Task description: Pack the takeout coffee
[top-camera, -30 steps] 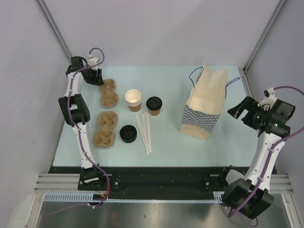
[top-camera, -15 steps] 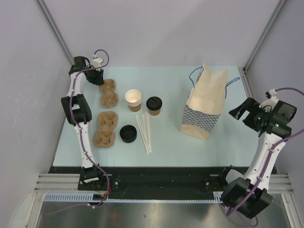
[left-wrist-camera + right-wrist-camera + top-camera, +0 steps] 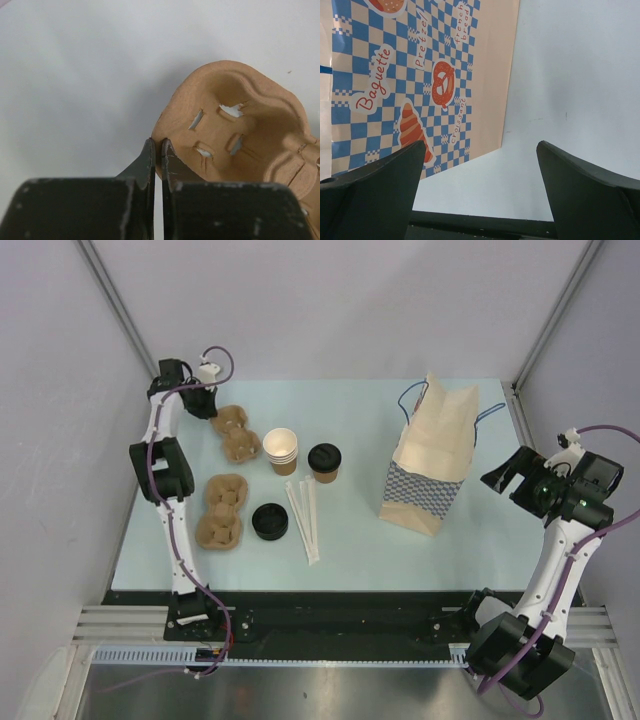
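The takeout coffee (image 3: 324, 462), a tan cup under a black lid, stands upright mid-table beside a stack of lidless cups (image 3: 282, 451). My left gripper (image 3: 205, 408) is at the far left corner, well away from the coffee. Its jaws are shut on the rim of a brown pulp cup carrier (image 3: 235, 130), pinching the edge at the gripper (image 3: 157, 150). The same carrier (image 3: 237, 435) lies slightly angled on the table. My right gripper (image 3: 508, 476) hangs open to the right of the paper bag (image 3: 432, 455). In the right wrist view that gripper (image 3: 481, 146) holds nothing, with the bag's checkered side (image 3: 410, 75) ahead.
A second pulp carrier (image 3: 222, 510) lies at the near left. A loose black lid (image 3: 269, 521) and white wrapped straws (image 3: 305, 520) lie in front of the cups. The bag stands upright with blue handles. Frame posts rise at the far corners.
My left gripper has closed onto the far carrier's rim, and the carrier has swung slightly to the right. The right arm has barely moved.
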Controlling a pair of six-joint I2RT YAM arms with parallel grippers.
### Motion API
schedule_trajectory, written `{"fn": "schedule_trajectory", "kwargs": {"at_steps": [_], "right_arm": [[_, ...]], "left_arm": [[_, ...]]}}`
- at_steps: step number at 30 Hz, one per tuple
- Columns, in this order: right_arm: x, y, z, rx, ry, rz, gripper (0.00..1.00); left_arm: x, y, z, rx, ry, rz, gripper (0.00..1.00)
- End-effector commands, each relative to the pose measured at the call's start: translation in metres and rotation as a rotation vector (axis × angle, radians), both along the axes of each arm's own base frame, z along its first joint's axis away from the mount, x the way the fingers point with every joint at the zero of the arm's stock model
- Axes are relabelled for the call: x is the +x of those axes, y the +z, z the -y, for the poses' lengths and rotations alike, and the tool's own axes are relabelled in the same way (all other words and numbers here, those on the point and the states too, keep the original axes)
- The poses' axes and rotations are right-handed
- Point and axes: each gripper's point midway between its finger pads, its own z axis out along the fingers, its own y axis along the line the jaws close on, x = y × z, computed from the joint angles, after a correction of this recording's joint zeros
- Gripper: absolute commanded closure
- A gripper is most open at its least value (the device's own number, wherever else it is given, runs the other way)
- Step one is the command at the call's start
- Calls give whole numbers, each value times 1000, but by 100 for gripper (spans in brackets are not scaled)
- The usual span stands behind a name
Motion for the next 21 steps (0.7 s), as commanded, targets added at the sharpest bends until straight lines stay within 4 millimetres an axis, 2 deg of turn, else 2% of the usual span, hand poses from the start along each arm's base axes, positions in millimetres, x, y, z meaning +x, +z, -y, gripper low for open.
{"fn": "schedule_trajectory", "kwargs": {"at_steps": [1, 3, 4, 5, 7, 12, 14, 18, 21], "right_arm": [[1, 5, -2, -10, 15, 16, 0], [0, 5, -3, -15, 20, 21, 0], [-1, 6, -4, -13, 22, 22, 0], [-1, 5, -5, -11, 25, 21, 0], [-1, 6, -6, -10, 26, 25, 0], [0, 7, -7, -10, 31, 35, 0], [0, 8, -7, -8, 34, 39, 0], [2, 9, -7, -11, 40, 51, 0], [3, 10, -7, -12, 42, 57, 1]], "left_arm": [[-13, 37, -26, 8, 80, 21, 100], [-21, 45, -34, -1, 115, 18, 100], [-28, 38, -39, 2, 142, -9, 100], [-30, 40, -42, 6, 164, -12, 100], [-34, 50, -48, 12, 207, -3, 100], [-51, 34, -65, 70, 306, -73, 99], [-52, 29, -67, 70, 323, -89, 93], [-56, 19, -64, 51, 318, -135, 73], [-56, 15, -64, 35, 311, -151, 69]]}}
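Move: The left fingers are already shut on the far-left rim of the nearer-to-hand cup of the loose cup carrier, whose middle lies about 6 cm back and 6 cm to the right, some 2 cm lower. The second carrier lies about 29 cm back and 3 cm right; the white cup stack stands about 15 cm back and 20 cm right. For the right hand, the loose carrier is roughly 28 cm ahead, 69 cm left and 19 cm below. Still pinching the loose carrier's rim, the left hand drags the carrier diagonally left and back towards the left edge of the table, about 8 cm in all and nearly level, swinging some 15 degrees counter-clockwise. Once the pull has almost died out, the fingers part to roughly a quarter open, easing their pinch with the rim between the tips. ##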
